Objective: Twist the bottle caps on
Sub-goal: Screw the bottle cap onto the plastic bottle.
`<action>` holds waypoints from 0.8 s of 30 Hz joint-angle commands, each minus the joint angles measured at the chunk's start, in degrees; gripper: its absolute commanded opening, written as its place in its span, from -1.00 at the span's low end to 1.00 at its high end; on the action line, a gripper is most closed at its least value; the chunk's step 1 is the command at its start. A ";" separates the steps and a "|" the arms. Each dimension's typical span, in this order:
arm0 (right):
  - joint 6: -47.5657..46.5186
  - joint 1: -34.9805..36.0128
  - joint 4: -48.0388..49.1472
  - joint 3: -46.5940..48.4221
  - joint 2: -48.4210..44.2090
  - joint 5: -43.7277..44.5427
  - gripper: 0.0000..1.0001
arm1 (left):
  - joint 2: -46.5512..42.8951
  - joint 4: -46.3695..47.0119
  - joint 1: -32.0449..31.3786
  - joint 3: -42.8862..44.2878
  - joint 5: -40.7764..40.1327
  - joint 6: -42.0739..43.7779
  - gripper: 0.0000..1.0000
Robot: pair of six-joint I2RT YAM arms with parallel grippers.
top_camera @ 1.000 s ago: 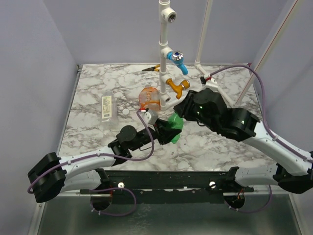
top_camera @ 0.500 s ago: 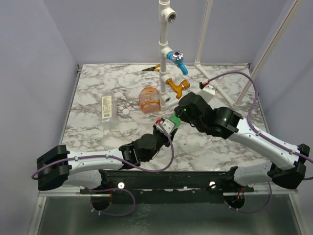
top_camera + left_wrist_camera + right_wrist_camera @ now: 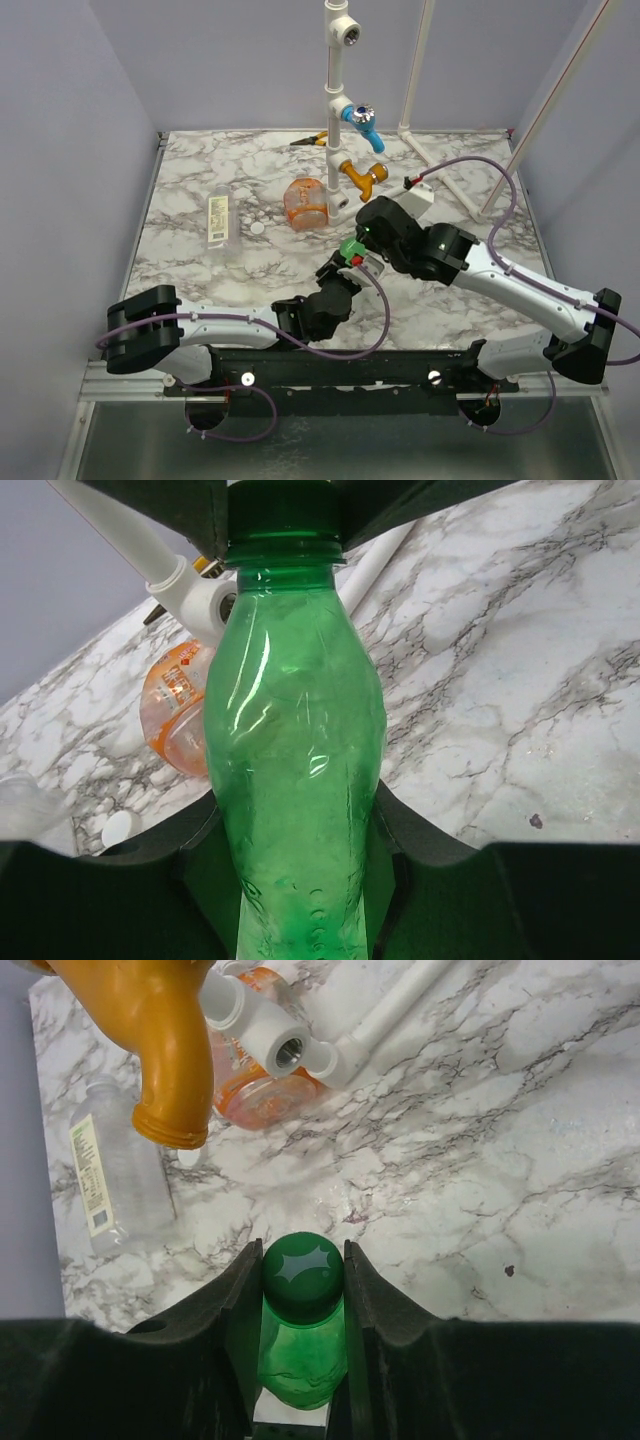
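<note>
The slim green bottle stands upright above the table near the middle. My left gripper is shut on its lower body. The dark green bottle cap sits on the bottle's neck, and my right gripper is shut on it from above. In the top view the left gripper sits just below the right gripper. A white bottle cap lies loose on the table. The orange bottle lies by the pipe frame, and the clear labelled bottle lies at the left.
The white pipe frame rises at the back centre, carrying a blue tap and an orange tap; the orange tap hangs close over the right wrist. Pliers lie at the far edge.
The left arm has moved down and turned, bringing the green bottle from tilted to upright. The right arm has drawn in over the bottle's top. Both grips have held.
</note>
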 commanded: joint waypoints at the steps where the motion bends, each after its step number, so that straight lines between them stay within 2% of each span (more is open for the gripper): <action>1: 0.89 2.47 5.25 -3.48 -1.65 -13.20 -0.83 | 0.10 9.15 -1.00 2.70 4.16 6.41 -1.00; 4: -1.07 2.50 6.39 -2.90 -4.03 -14.19 -0.74 | 1.42 9.15 -0.68 2.02 3.02 6.25 -1.00; 10: -1.30 2.45 2.43 -3.23 -8.22 -14.41 0.34 | -1.34 4.78 1.33 -0.20 7.67 -3.24 -1.00; 12: 0.09 2.46 -0.03 -4.50 -10.25 -13.06 0.57 | -3.39 3.97 1.47 -1.79 9.78 -5.34 -1.00; 16: 3.87 2.47 -6.65 -7.02 -15.26 -9.61 0.73 | -7.61 -3.18 1.84 -3.71 15.29 -11.62 -1.00; 20: 5.50 2.46 -8.73 -12.75 -23.90 -6.46 0.94 | -14.58 -10.34 5.23 -8.83 20.99 -25.02 -1.00; 22: 4.49 2.45 -7.01 -15.29 -28.12 -5.34 1.00 | -17.21 -15.01 8.63 -10.33 23.67 -31.54 -0.91; 24: 1.96 2.47 -3.41 -17.69 -30.46 -4.72 1.00 | -18.23 -19.06 12.22 -10.99 26.20 -36.82 -0.70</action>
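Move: My right fingers already pinch the green cap, which sits right at their pads, with the green bottle's body about 8 cm below. From my left hand, shut round that body, the cap is some 8 cm up and 3 cm right, 1 cm ahead. From my right hand the orange tap is roughly 17 cm ahead, 1 cm right and 8 cm lower; the orange bottle lies about 21 cm ahead, 11 cm left and 21 cm down. I lift both hands a centimetre or two together, then spread my right fingers from the cap to fully open and draw that hand away, back about 8 cm and, late on, right some 6 cm, rising a little before sinking again. My left hand keeps its grip on the bottle, eases back, then swings about 3 cm left and dips slightly, tilting some 20 degrees. ##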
